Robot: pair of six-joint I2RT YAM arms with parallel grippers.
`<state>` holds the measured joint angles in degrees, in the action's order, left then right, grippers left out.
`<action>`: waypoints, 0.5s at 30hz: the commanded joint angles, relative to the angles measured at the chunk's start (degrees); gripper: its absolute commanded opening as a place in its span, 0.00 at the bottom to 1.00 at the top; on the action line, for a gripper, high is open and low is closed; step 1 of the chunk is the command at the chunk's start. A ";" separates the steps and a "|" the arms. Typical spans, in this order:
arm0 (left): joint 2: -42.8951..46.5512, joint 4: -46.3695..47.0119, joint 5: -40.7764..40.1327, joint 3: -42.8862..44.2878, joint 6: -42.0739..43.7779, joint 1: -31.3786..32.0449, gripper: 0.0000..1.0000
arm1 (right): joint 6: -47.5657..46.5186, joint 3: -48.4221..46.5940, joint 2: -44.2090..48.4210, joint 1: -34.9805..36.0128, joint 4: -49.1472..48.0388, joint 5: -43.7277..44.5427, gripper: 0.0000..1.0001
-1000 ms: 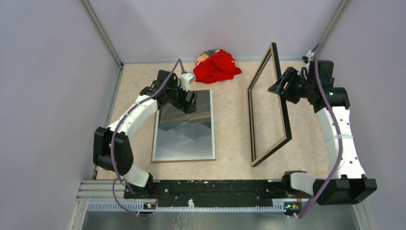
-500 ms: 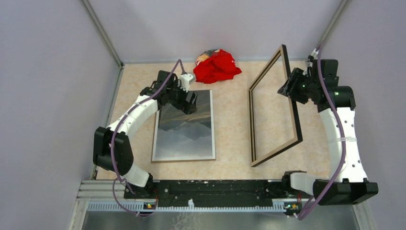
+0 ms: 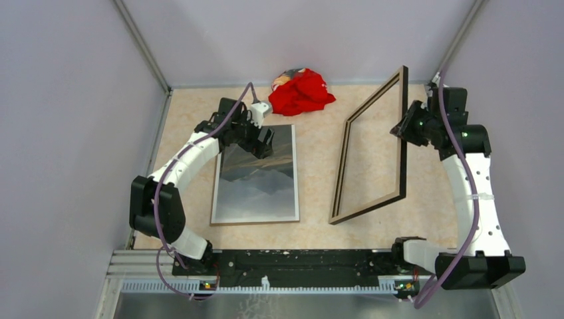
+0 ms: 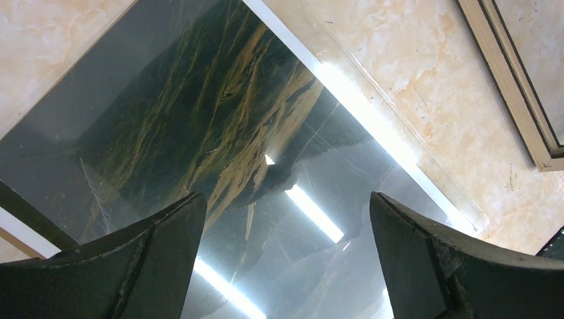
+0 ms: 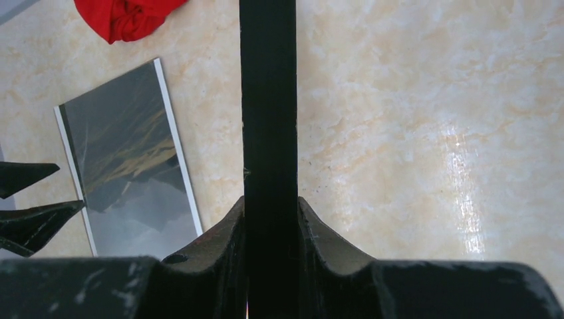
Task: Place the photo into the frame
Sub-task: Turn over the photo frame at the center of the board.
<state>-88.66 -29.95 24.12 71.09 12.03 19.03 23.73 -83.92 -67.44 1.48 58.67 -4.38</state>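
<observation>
The photo (image 3: 256, 179), a mountain landscape with white margins, lies flat left of centre on the table; it also shows in the wrist views (image 4: 199, 119) (image 5: 126, 159). My left gripper (image 3: 266, 141) (image 4: 286, 219) hovers open just above the photo's far end with nothing between its fingers. The frame (image 3: 367, 207) stands tilted at centre right, its left long side on the table and its right side raised. My right gripper (image 3: 404, 126) (image 5: 269, 212) is shut on the black right rail of the frame (image 5: 268, 100), about midway along it.
A red cloth (image 3: 302, 92) (image 5: 126, 16) is bunched at the back wall. A clear glossy sheet (image 4: 432, 193) overlaps the photo's edge, and a brown board edge (image 4: 20, 239) shows beneath. One corner of the frame (image 4: 525, 86) lies to the photo's right. Walls enclose the table.
My right gripper has moved right with the frame's raised side and its jaws have tightened on the rail. The frame's lower edge slid left. The left arm has not moved.
</observation>
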 commanded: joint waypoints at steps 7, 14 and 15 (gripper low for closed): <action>-1.11 0.84 -1.04 1.29 1.23 0.22 0.99 | -0.51 12.00 5.00 0.72 -6.75 -10.70 0.00; -0.48 0.25 -4.05 1.08 1.84 -0.15 0.99 | 0.21 18.20 3.86 3.96 -11.61 -10.38 0.00; -0.40 0.25 -4.02 0.95 1.94 -0.22 0.99 | 0.04 18.32 3.54 4.19 -11.55 -9.66 0.00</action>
<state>-89.80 -30.04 21.61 71.09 12.97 19.03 26.24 -68.12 -62.04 3.64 44.95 -15.42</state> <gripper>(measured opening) 0.987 0.243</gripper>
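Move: The frame, stood on its long edge and leaning up to the right, is already pinched midway along its top bar by the right hand. The bottom bar is roughly 11 cm left, level fore and aft, and 29 cm below. The board's middle is some 22 cm left, 4 cm ahead and 29 cm down; the photo's middle is 14 cm left of that, 2 cm nearer. From the left hand, the board's middle lies about 10 cm right, 1 cm back, 15 cm below. The frame's raised bar stays pinched as the right hand carries it left about 4.5 cm and down 3.5 cm, gathering speed towards the middle of the board and the photo. The wrist turns counter-clockwise and rolls its left side up, each by some 10 degrees, while the frame's bottom bar leads the way left across the table. ##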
